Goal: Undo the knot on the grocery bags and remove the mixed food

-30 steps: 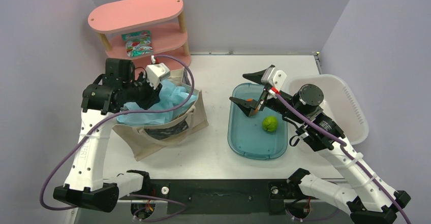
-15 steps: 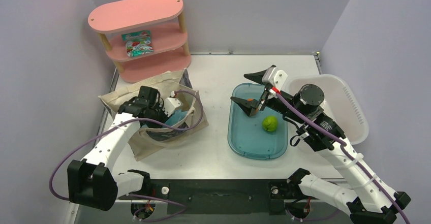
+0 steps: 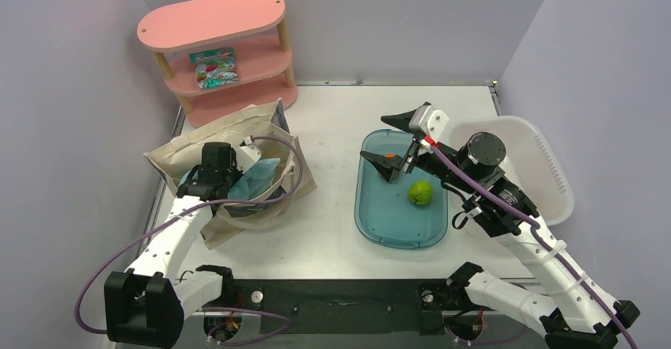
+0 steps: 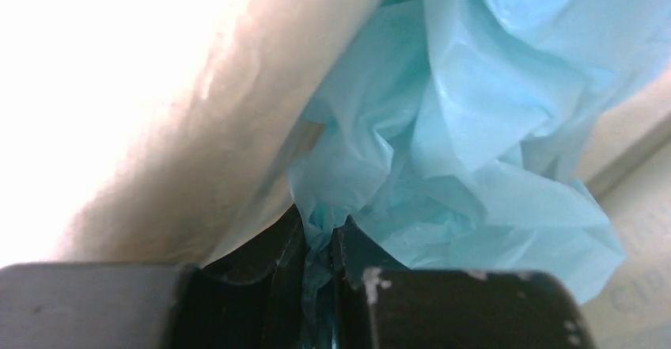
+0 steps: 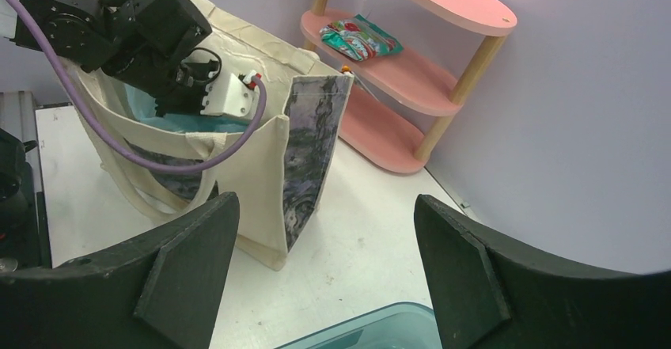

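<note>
The light blue grocery bag lies crumpled inside the beige canvas tote. My left gripper reaches down into the tote. In the left wrist view it is shut on a thin twist of the blue plastic. No knot shows. A round green fruit rests in the teal tub. A printed snack packet lies on the pink shelf's middle level. My right gripper hangs open over the tub's far end, with nothing between its fingers.
The pink three-level shelf stands at the back left, just behind the tote. A white plastic basket sits at the right edge behind my right arm. The left arm's purple cable loops over the tote's mouth.
My left gripper came down from above the tote into it, and the blue bag sank inside with it. The tote's far wall now stands taller. The right arm stayed put.
</note>
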`<state>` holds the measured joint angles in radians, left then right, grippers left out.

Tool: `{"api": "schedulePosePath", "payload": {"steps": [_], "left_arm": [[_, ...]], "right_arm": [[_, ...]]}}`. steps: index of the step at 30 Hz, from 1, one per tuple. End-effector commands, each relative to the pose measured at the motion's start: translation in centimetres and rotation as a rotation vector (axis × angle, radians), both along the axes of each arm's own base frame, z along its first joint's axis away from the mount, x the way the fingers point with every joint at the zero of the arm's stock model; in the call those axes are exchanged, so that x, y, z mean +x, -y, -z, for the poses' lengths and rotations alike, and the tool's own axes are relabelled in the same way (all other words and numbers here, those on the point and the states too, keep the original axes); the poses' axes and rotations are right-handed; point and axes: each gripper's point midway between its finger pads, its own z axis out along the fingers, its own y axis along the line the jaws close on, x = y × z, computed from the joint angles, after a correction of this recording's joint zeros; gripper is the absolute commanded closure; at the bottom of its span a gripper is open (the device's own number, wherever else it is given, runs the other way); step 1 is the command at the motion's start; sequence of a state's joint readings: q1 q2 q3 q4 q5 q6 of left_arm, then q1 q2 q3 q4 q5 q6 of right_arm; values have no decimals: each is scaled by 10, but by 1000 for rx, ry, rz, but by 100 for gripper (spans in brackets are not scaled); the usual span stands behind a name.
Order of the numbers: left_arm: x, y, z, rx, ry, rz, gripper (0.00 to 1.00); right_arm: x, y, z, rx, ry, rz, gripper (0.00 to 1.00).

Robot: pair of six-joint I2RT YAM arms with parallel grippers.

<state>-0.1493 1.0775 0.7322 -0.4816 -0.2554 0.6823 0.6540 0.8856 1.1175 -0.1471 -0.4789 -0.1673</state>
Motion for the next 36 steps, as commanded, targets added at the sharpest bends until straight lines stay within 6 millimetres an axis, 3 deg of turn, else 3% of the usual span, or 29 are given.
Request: {"api": "schedulePosePath", "payload": {"steps": [1,4,5,6,7,9,16,24,36], "left_arm": [[21,-40,-31,148,155,-121,88],[16,-61,-27,180,124,-139,77],[17,-60,-29,175,127,-110,67],[14,-71,-33,169,138,-136,62],[16,-69,-36,146,139,-106,55],[14,-63,-44,103,133,-72,52],[-1,-22,-77,-106,61,49,50],[-10,10,-119,-270,49,121,49],[10,35,-208,-475,216,100,42]], "right_arm": [[1,0,-11,28,18,-1,23],[-1,3,-10,17,25,4,23],[-2,4,-10,15,25,7,23],[-2,5,-10,14,28,10,23],[-2,6,-10,14,30,11,23],[-2,6,-9,12,27,12,23],[-2,4,-13,14,33,6,23],[-3,3,-13,14,34,-2,23],[-2,2,-11,25,6,-1,23]]}}
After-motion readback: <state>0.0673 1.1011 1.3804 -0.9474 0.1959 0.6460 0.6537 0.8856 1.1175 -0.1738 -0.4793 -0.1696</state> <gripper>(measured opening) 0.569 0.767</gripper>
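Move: The left hand is down inside the beige tote with the blue grocery bag still pinched; the bag's crumpled bulk lies about 3 cm ahead and 5 cm to its right, a touch lower. The tote's middle is some 2 cm ahead and 4 cm right at about hand height. The green food packet on the pink shelf stands roughly 40 cm ahead, 5 cm left and 5 cm higher. From the idle right hand the blue bag is some 12 cm ahead, 35 cm left and 30 cm below. Leftward first, about 6.5 cm and barely rising, the left hand pushes against the tote's inside while its fingers open to about half and let go of the blue bag. Then it turns back and climbs out, ending some 17 cm higher and about 8 cm back to the right, away from the blue bag, its wrist rolling about 25 degrees left side down and the fingers staying open. ##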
